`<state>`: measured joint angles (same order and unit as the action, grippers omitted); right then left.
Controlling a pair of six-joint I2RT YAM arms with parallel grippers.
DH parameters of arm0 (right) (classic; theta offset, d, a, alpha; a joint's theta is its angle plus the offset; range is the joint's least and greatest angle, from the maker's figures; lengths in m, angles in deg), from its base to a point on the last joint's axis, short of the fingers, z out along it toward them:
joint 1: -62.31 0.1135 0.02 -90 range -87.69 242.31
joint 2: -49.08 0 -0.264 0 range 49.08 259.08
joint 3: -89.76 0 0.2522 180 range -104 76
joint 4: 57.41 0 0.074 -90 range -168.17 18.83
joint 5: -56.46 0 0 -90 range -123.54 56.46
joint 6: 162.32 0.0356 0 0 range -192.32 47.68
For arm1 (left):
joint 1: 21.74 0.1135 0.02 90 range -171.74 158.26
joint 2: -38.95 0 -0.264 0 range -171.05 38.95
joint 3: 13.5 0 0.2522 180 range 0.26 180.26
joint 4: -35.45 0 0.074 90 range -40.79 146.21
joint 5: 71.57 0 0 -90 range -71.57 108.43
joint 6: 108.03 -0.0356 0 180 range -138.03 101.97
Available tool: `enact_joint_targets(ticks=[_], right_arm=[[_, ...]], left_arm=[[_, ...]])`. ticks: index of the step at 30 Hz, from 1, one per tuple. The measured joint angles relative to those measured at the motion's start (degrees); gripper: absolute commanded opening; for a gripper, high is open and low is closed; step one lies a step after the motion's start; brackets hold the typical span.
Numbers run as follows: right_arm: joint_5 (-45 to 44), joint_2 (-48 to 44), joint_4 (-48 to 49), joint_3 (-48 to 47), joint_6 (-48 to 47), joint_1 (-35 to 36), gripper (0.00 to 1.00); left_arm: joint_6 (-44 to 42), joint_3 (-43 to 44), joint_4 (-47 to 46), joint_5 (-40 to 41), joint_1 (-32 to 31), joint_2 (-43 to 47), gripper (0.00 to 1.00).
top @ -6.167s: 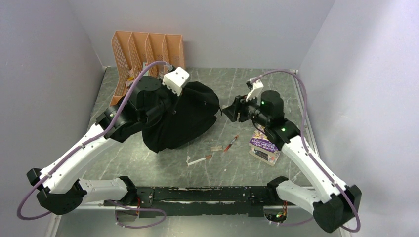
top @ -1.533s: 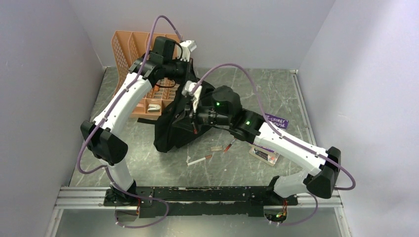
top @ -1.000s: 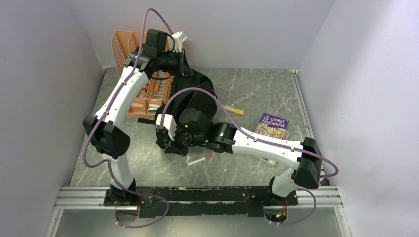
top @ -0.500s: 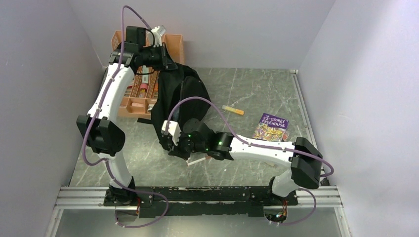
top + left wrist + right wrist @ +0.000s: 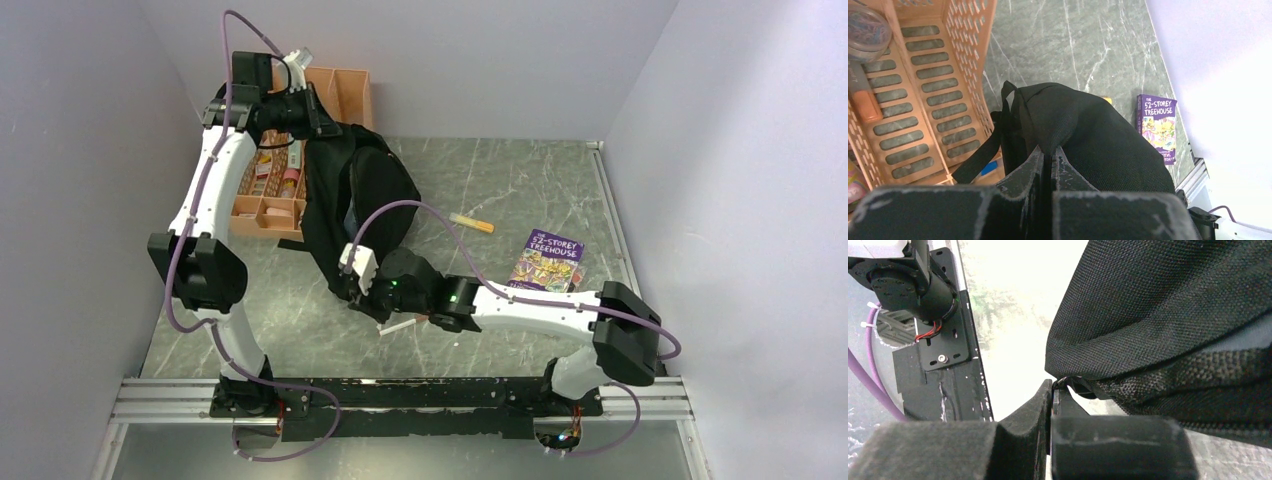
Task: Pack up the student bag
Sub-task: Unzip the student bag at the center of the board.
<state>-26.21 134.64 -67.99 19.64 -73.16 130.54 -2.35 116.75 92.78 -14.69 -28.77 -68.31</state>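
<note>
The student bag (image 5: 360, 195) is a black fabric backpack, pulled up and stretched between both arms. My left gripper (image 5: 322, 122) is raised at the back left, shut on a fold of fabric at the bag's top (image 5: 1083, 125); its fingertips (image 5: 1040, 160) pinch the cloth. Low at the bag's near end, my right gripper (image 5: 350, 290) is shut on a small dark tab at the bag's edge (image 5: 1148, 315), where the right wrist view shows the jaws pressed together. A purple book (image 5: 547, 258) lies flat to the right.
An orange mesh organiser (image 5: 262, 185) with small items stands at the back left, right beside the bag. An orange marker (image 5: 471, 222) lies mid-table. A white pen (image 5: 400, 326) lies just under the right arm. Walls close in on three sides.
My left gripper has carried the bag's top leftward toward the organiser. The bag is now drawn longer and narrower. My right gripper has moved well to the left and closed on the bag.
</note>
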Motion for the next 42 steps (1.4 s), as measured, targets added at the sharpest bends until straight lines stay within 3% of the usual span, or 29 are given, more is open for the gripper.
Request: enact_joint_targets(ticks=[15, 21, 28, 33, 34, 35, 42], right_arm=[[-1.7, -8.3, -5.7, 2.1, 1.5, 0.0, 0.0], [-4.9, -11.9, -6.3, 2.1, 3.4, 0.1, 0.0], [-8.9, -8.3, -6.1, -0.3, 4.2, 0.8, 0.0], [-9.7, -6.5, -5.6, -2.8, 3.6, 0.6, 0.0], [-9.7, -6.5, -5.5, -3.0, 3.4, 0.5, 0.0], [-9.7, -6.4, -5.4, -3.1, 3.3, 0.3, 0.0], [-8.7, -4.4, -3.3, -4.0, 3.1, -0.6, 0.0]], left_arm=[[0.1, 0.0, -0.3, -1.3, 2.3, 0.0, 0.05], [2.6, -6.8, -9.0, -4.7, 3.3, 1.8, 0.05], [5.2, -16.8, -17.9, -4.0, 5.7, 8.0, 0.49], [8.2, -22.2, -22.8, -2.8, 10.1, 13.9, 0.7], [9.0, -23.0, -23.6, -2.4, 11.1, 15.1, 0.91], [9.6, -23.7, -24.3, -2.1, 11.8, 16.3, 0.96], [14.3, -30.9, -30.2, -1.8, 14.0, 25.5, 0.97]])
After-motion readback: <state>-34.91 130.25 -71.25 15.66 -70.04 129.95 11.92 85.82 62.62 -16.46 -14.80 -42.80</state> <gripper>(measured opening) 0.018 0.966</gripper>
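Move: My left hand still pinches the bag's top edge; the student bag's middle lies about 8 cm back, 7 cm right and 19 cm below it, while the peach rack's middle is some 12 cm left, 4 cm ahead and 24 cm below. My right hand holds the zip end at the bag's near corner, with the bag's middle about 24 cm ahead, level sideways and 4 cm below. The white marker lies about 9 cm right of it, 1 cm ahead and 16 cm below. I keep the zip end pinched in my shut right fingers and raise it about 5 cm, swinging out to the right and then most of the way back as I ease forward 3 cm. My left hand keeps its pinch at first, shifting slightly left, then opens wide, lets go of the bag's top and goes some 8 cm left and 7 cm up over the rack, drawing back a little as the fingers tip upward. ##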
